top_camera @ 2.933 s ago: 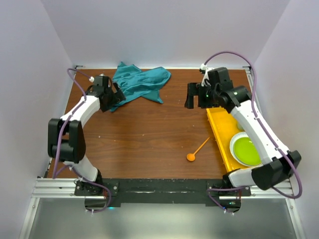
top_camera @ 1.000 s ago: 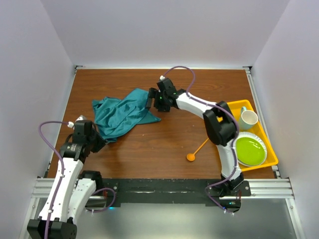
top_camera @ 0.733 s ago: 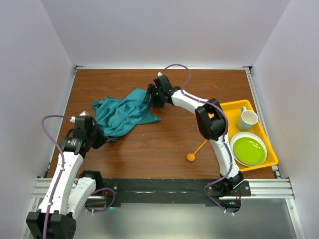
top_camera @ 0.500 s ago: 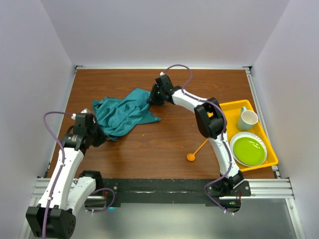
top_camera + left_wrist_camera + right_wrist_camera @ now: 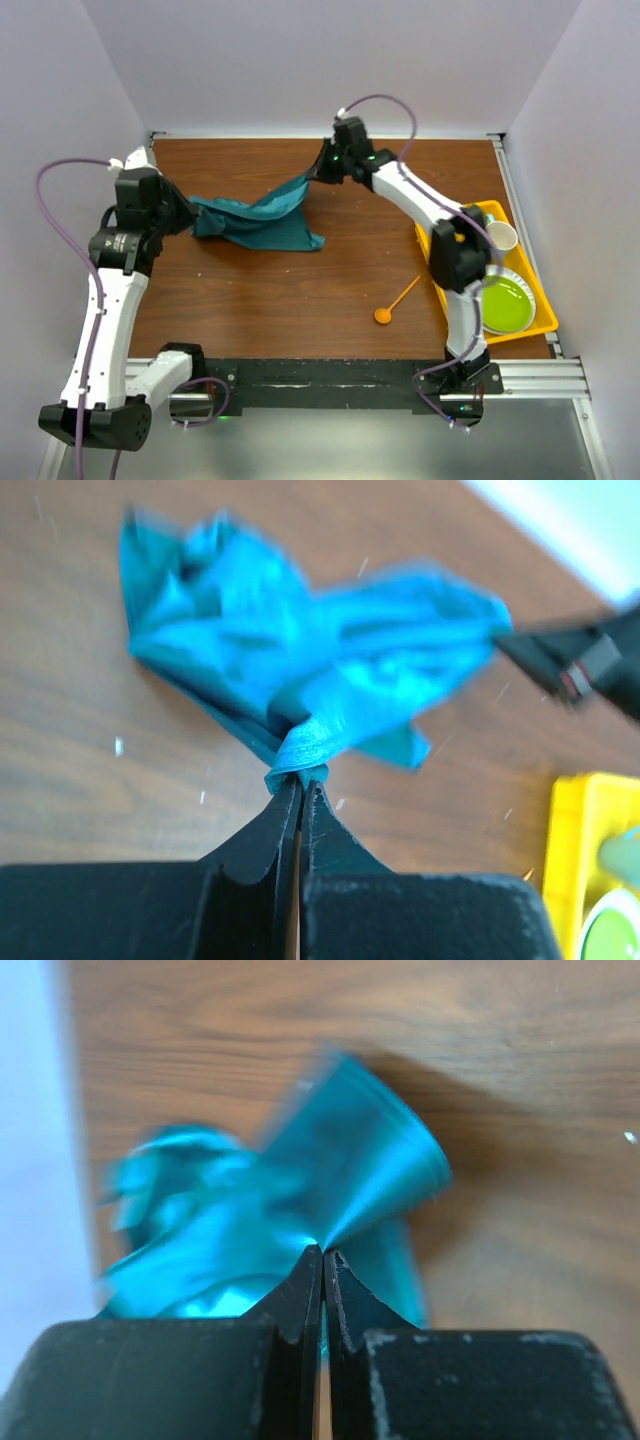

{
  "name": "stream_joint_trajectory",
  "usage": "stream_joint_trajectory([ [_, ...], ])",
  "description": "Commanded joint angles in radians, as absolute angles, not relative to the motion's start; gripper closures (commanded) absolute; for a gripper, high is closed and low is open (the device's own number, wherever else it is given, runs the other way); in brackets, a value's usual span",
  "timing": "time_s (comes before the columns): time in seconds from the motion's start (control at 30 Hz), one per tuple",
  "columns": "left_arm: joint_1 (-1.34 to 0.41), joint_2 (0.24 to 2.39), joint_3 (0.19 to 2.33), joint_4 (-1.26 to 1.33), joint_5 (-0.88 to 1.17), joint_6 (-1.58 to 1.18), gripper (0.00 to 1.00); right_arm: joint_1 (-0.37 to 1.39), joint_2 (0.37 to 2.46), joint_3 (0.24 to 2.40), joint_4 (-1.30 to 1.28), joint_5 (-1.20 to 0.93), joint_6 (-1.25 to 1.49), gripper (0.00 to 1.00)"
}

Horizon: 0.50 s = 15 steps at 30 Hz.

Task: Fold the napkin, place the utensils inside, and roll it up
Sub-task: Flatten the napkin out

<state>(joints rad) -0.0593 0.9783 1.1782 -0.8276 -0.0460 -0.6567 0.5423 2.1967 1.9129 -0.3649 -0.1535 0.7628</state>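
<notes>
The teal napkin (image 5: 262, 215) hangs stretched between my two grippers above the back left of the table, its lower folds touching the wood. My left gripper (image 5: 186, 217) is shut on its left corner, seen pinched at the fingertips in the left wrist view as a twisted bit of napkin (image 5: 305, 745). My right gripper (image 5: 313, 173) is shut on the napkin's right corner (image 5: 350, 1200). The orange spoon (image 5: 397, 301) lies alone on the table, right of centre, bowl toward the front.
A yellow tray (image 5: 453, 272) at the right edge holds a green plate (image 5: 505, 304) and a pale cup (image 5: 503, 236). The right arm's elbow (image 5: 455, 255) hangs over the tray. White walls close in the table on three sides.
The right gripper closed on the napkin's right corner and rose toward the back. The left arm lifted its corner up and back. The cloth now hangs stretched between them instead of lying crumpled.
</notes>
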Motion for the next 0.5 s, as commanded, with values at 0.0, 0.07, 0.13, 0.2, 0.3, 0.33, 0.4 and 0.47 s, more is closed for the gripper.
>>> stream_joint_trajectory([
  [0.0,-0.054,0.974,1.354,-0.834,-0.147,-0.594,1.00,0.545,1.772,1.763,-0.356,-0.179,0.718,1.00],
  [0.07,-0.054,0.960,1.391,-0.853,-0.144,-0.595,1.00,0.546,1.597,1.636,-0.331,-0.218,0.706,1.00],
  [0.13,-0.054,0.927,1.425,-0.862,-0.117,-0.601,1.00,0.551,1.502,1.560,-0.325,-0.264,0.672,1.00],
  [0.2,-0.054,0.893,1.433,-0.848,-0.055,-0.603,1.00,0.555,1.372,1.542,-0.388,-0.293,0.632,1.00],
  [0.3,-0.054,0.822,1.450,-0.801,0.069,-0.583,1.00,0.558,1.212,1.531,-0.472,-0.330,0.594,1.00],
  [0.33,-0.055,0.790,1.460,-0.789,0.104,-0.560,1.00,0.561,1.175,1.525,-0.483,-0.348,0.588,1.00],
  [0.4,-0.055,0.761,1.501,-0.762,0.193,-0.529,1.00,0.561,1.079,1.525,-0.523,-0.388,0.578,1.00],
  [0.47,-0.055,0.724,1.534,-0.753,0.262,-0.476,1.00,0.563,1.025,1.532,-0.541,-0.420,0.578,1.00],
])
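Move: Both shut grippers already hold the napkin by its ends. Its sagging middle lies about 12 cm ahead, 10 cm right and 20 cm below the left hand. From the right hand it is some 6 cm back, 11 cm left and 9 cm lower; the orange spoon is about 28 cm back and 20 cm right, the yellow tray 20 cm back and 39 cm right, both some 12 cm below. Still pinching the napkin, the right sweeps up some 33 cm, back and rightward; the left rises 15, backing. ##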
